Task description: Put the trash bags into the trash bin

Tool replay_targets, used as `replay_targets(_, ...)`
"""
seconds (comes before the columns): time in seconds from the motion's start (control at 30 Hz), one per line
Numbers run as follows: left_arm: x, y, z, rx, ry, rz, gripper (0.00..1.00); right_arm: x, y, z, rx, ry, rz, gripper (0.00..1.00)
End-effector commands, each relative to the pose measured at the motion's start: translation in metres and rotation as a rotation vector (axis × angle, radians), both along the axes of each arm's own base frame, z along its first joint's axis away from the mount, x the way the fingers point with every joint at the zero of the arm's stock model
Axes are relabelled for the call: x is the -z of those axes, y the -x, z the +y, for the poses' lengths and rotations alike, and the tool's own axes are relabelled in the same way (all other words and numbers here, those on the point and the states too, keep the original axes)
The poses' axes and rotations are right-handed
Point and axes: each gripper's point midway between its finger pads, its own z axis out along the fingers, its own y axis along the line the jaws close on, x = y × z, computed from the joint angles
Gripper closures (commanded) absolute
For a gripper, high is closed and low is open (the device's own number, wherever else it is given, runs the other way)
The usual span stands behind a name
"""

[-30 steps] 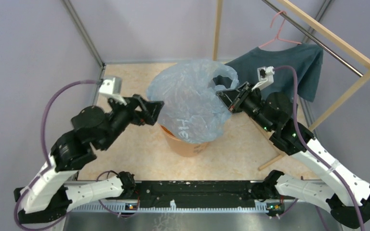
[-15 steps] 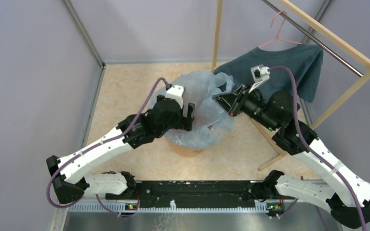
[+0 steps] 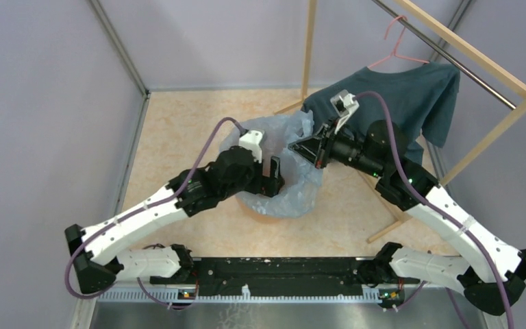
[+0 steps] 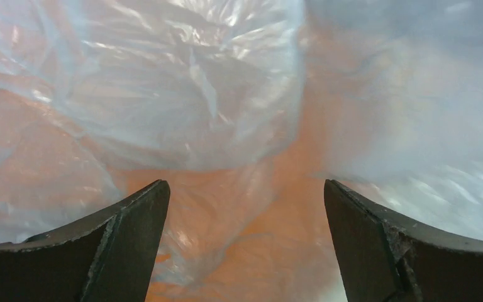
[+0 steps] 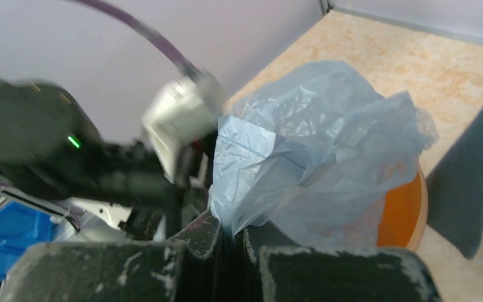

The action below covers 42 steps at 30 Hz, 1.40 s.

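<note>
The pale blue translucent trash bag (image 3: 293,179) lies bunched over and inside the orange bin (image 3: 266,212). My left gripper (image 3: 274,179) reaches down into the bin mouth, jaws wide open and empty; its wrist view shows the bag film (image 4: 182,94) against the orange wall (image 4: 270,233). My right gripper (image 3: 300,149) is shut on the bag's upper edge (image 5: 289,151) above the bin's far rim (image 5: 409,214). The left arm's camera housing (image 5: 179,123) shows just beyond the bag.
A dark teal T-shirt (image 3: 411,96) hangs on a pink hanger (image 3: 398,41) from a wooden rack (image 3: 466,51) at the back right, close behind my right arm. Purple walls enclose the beige floor (image 3: 178,130).
My left arm swung from the left side into the bin mouth. My right gripper moved left with the bag edge. The bag went from ballooned above the bin to pressed down into it.
</note>
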Motion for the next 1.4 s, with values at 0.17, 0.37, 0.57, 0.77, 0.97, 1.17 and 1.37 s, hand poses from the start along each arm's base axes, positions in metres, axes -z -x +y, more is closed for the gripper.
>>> replay_targets(0.17, -0.114, 0.020, 0.039, 0.033, 0.226, -0.233, 0.02, -0.001, 0.022, -0.025, 0.004, -0.052, -0.096, 1.00)
replay_targets(0.37, -0.172, -0.001, 0.050, -0.038, 0.208, -0.327, 0.02, -0.001, 0.028, -0.021, -0.038, -0.062, -0.085, 1.00)
replay_targets(0.57, -0.196, -0.080, 0.047, -0.083, 0.190, -0.337, 0.02, -0.004, 0.034, -0.019, -0.063, -0.098, -0.067, 1.00)
replay_targets(0.77, -0.188, -0.141, 0.017, 0.013, 0.315, -0.274, 0.02, -0.009, 0.036, -0.019, -0.066, -0.122, -0.060, 1.00)
replay_targets(0.97, -0.163, -0.122, -0.002, 0.145, 0.423, -0.204, 0.26, -0.005, 0.034, -0.017, -0.063, -0.146, -0.050, 1.00)
replay_targets(1.17, -0.115, -0.072, 0.018, 0.141, 0.421, -0.099, 0.56, 0.001, 0.024, -0.010, -0.042, -0.161, -0.018, 1.00)
replay_targets(1.37, -0.076, -0.052, 0.021, 0.114, 0.405, -0.031, 0.63, -0.002, 0.009, 0.001, -0.027, -0.199, -0.008, 1.00)
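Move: The left hand, open and reaching down inside the bag, has the bag's left edge about 6 cm ahead, 6 cm to its left and a little higher. The trash bin's middle is some 12 cm below, 5 cm ahead and 3 cm left; the bag corner pinched by the right hand is roughly 8 cm to its right, 2 cm ahead and 15 cm above. From the right hand that left edge lies about 14 cm left, 4 cm ahead and 12 cm lower. Up out of the bag goes the left hand, about 20 cm, swinging forward above the bag; then it sinks and draws back roughly 10 cm to the bag's left edge, fingers closing from wide open to about a third and levelling out to point more to the right. The right hand keeps its pinch, easing back and right by some 3 cm before partly returning. ##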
